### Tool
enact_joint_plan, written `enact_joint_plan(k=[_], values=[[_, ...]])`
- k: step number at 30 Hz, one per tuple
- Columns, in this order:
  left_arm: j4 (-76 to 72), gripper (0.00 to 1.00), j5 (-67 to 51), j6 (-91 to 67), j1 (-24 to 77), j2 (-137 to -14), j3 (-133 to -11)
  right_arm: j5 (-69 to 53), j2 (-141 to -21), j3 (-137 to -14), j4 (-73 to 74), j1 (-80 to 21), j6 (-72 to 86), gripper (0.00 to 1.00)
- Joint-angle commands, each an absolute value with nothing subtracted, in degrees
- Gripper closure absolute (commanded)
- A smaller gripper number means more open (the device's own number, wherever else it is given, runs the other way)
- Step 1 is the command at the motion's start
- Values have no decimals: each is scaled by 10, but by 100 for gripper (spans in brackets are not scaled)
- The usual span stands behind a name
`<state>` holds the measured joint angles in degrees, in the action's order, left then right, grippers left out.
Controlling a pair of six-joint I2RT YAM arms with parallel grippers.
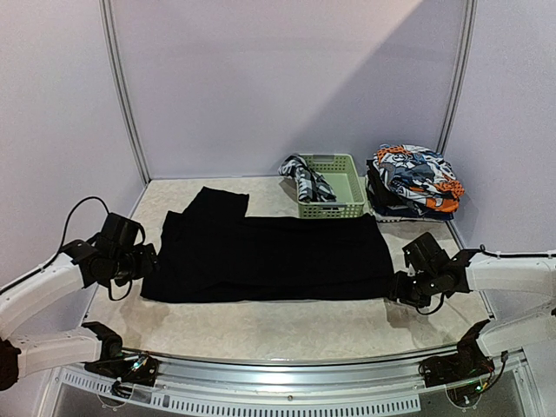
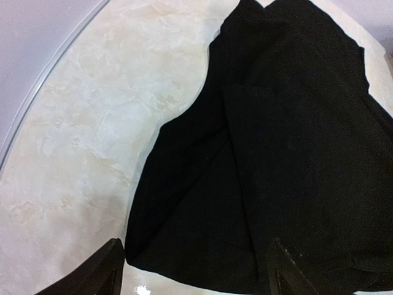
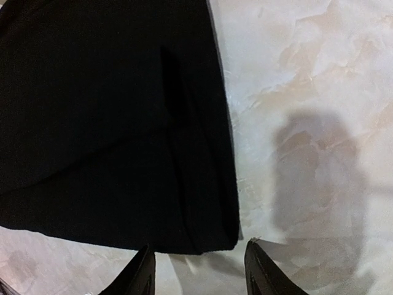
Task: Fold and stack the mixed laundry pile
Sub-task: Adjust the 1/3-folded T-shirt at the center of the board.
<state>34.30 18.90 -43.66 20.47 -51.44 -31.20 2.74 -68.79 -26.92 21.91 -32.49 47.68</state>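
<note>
A large black cloth (image 1: 265,252) lies spread flat across the middle of the table. My left gripper (image 1: 146,262) is open at its left edge; in the left wrist view the cloth's corner (image 2: 202,246) lies between the spread fingers (image 2: 101,270). My right gripper (image 1: 395,289) is open at the cloth's right near corner (image 3: 202,227). A black-and-white checked garment (image 1: 306,178) hangs over the pale green basket (image 1: 340,201). Orange-blue-white printed pieces (image 1: 417,178) sit piled at the back right on dark cloth.
The basket stands at the back, right of centre, beside the printed pile. Pale walls and metal rails close the table at the back and sides. The curved front rail (image 1: 278,373) runs along the near edge.
</note>
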Motion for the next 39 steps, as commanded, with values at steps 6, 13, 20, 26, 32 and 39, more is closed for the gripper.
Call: enact_joint_plan(k=[6,13,20,26,32,39], values=[[326,22,183,-468,205,-526,-286,29,-718,-252,159,-300,480,63],[321,30,181,-474,205,-528,-275,38,-721,-257,163,-296,470,97],[426,32,239,-487,263,-551,-324,79,-677,-264,201,-269,466,100],[453,37,219,-502,279,-552,-320,111,-619,-245,220,-247,488,100],[394,47,173,-507,284,-578,-283,116,-619,-244,208,-248,491,100],[324,57,144,-514,286,-618,-241,102,-622,-244,203,-247,478,100]])
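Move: The T-shirt's near right corner lies just about 2 cm ahead of the right fingers and some 1 cm below. From that hand, the basket's middle is about 33 cm ahead and 9 cm left, and the clothes pile about 34 cm ahead and 11 cm right. The shirt's near left corner is about 3 cm back, 2 cm left and 9 cm below the left hand; the black sleeve flap is 26 cm ahead and 10 cm right of that hand. The T-shirt's near right corner gets pinched as the right hand eases about 2 cm forward and shuts its fingers, then is drawn about 4 cm right and lifted 3 cm, the wrist turning some 10 degrees clockwise. The left hand meanwhile sinks 7 cm, mostly late, while coming back and a little right over the near left corner, fingers half closing and tipping down. ##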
